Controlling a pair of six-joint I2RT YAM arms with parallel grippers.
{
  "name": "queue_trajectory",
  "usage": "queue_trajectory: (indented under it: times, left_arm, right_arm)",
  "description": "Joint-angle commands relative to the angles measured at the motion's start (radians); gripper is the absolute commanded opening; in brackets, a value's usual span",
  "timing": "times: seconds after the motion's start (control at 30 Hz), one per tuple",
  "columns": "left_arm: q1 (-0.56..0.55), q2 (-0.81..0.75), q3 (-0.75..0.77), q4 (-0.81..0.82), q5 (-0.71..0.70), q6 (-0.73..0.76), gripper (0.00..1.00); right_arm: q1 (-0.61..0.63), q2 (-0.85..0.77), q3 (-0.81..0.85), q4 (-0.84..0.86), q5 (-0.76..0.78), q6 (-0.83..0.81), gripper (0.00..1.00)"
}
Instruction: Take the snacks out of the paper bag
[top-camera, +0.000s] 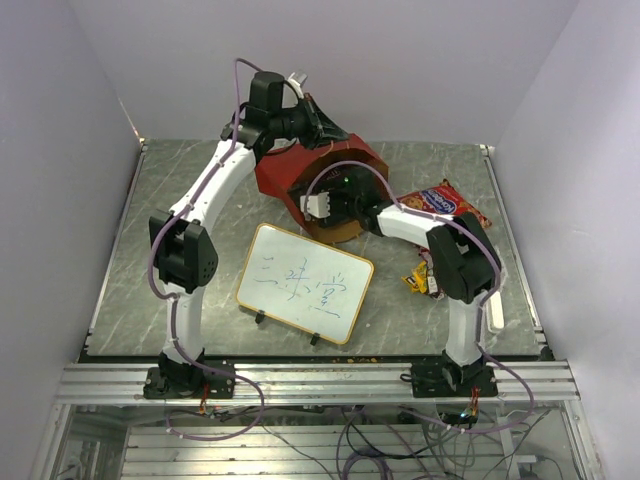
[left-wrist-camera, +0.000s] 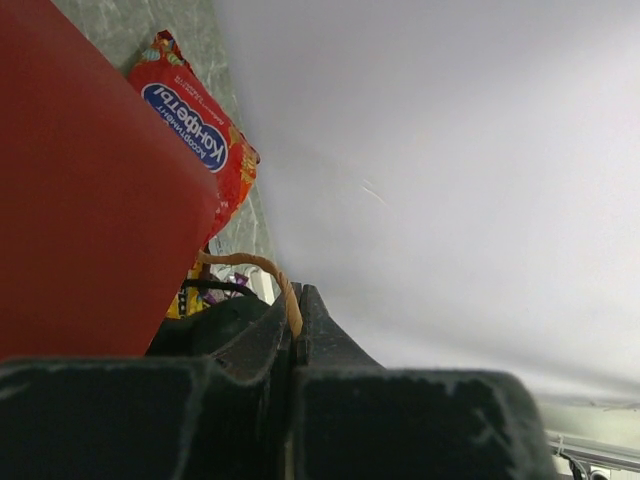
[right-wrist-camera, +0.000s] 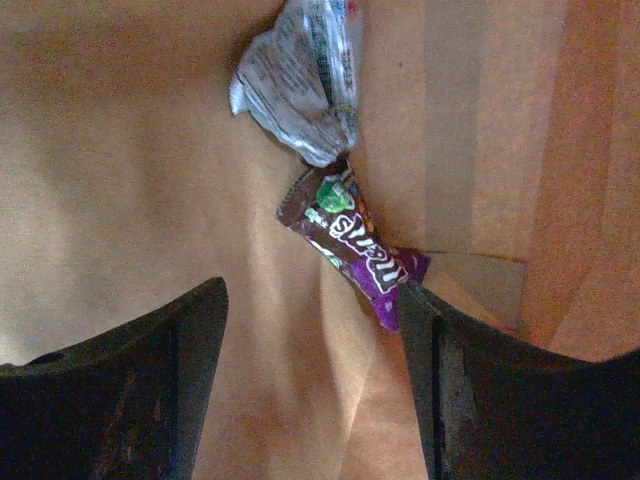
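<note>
The red paper bag (top-camera: 285, 175) lies tipped on the table, its brown kraft mouth facing the front. My left gripper (left-wrist-camera: 297, 300) is shut on the bag's thin string handle (left-wrist-camera: 250, 263) and holds it up at the back. My right gripper (right-wrist-camera: 315, 335) is deep inside the bag, open, with nothing between its fingers. Ahead of it lie a purple-brown candy packet (right-wrist-camera: 355, 245), whose end touches the right finger (right-wrist-camera: 450, 350), and a silver packet (right-wrist-camera: 300, 85) farther in. The red candy bag (top-camera: 440, 203) and several small packets (top-camera: 418, 278) lie on the table outside, to the right.
A gold-framed whiteboard (top-camera: 305, 283) with writing lies in front of the bag, between the two arms. White walls close in the back and sides. The table's metal rail (top-camera: 320, 380) runs along the near edge.
</note>
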Motion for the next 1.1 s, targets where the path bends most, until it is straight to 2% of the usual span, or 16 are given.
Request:
queue_trajectory:
  times: [0.0, 0.4, 0.9, 1.0, 1.07]
  left_arm:
    - [-0.004, 0.015, 0.048, -0.037, 0.047, 0.025, 0.07]
    - [0.001, -0.02, -0.014, -0.043, 0.058, 0.057, 0.07]
    - [0.006, -0.054, -0.05, -0.149, 0.056, 0.147, 0.07]
    - [0.007, -0.06, -0.045, -0.178, 0.044, 0.168, 0.07]
    - [0.008, -0.067, -0.054, -0.178, 0.039, 0.167, 0.07]
  right_arm:
    - [0.001, 0.094, 0.096, 0.001, 0.081, -0.08, 0.69]
    - [-0.007, 0.349, 0.317, 0.039, 0.169, -0.044, 0.7]
    - [-0.037, 0.546, 0.531, 0.106, 0.173, -0.043, 0.69]
    - [-0.037, 0.564, 0.558, 0.12, 0.155, -0.019, 0.66]
    - [-0.037, 0.571, 0.574, 0.124, 0.144, -0.005, 0.59]
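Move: The M&M's packet lies deep in the tipped paper bag, about 15 cm ahead of the open right hand, 3 cm to its left and 7 cm lower. A pale pouch lies some 8 cm left of the packet and 3 cm nearer; the big red candy bag is outside, roughly 32 cm right of the hand and 5 cm ahead. From the left hand, still holding the bag's handle, the packet is about 16 cm ahead, 2 cm right and 31 cm below. No clear touch on the M&M's packet yet: the right hand reaches about 13 cm forward into the bag, sinking 5 cm early on and then going level, until the packet lies between its still-open fingers, which tip up and swing clockwise some 10 degrees. The left hand keeps its hold on the handle, sinking about 4 cm and drifting back. ##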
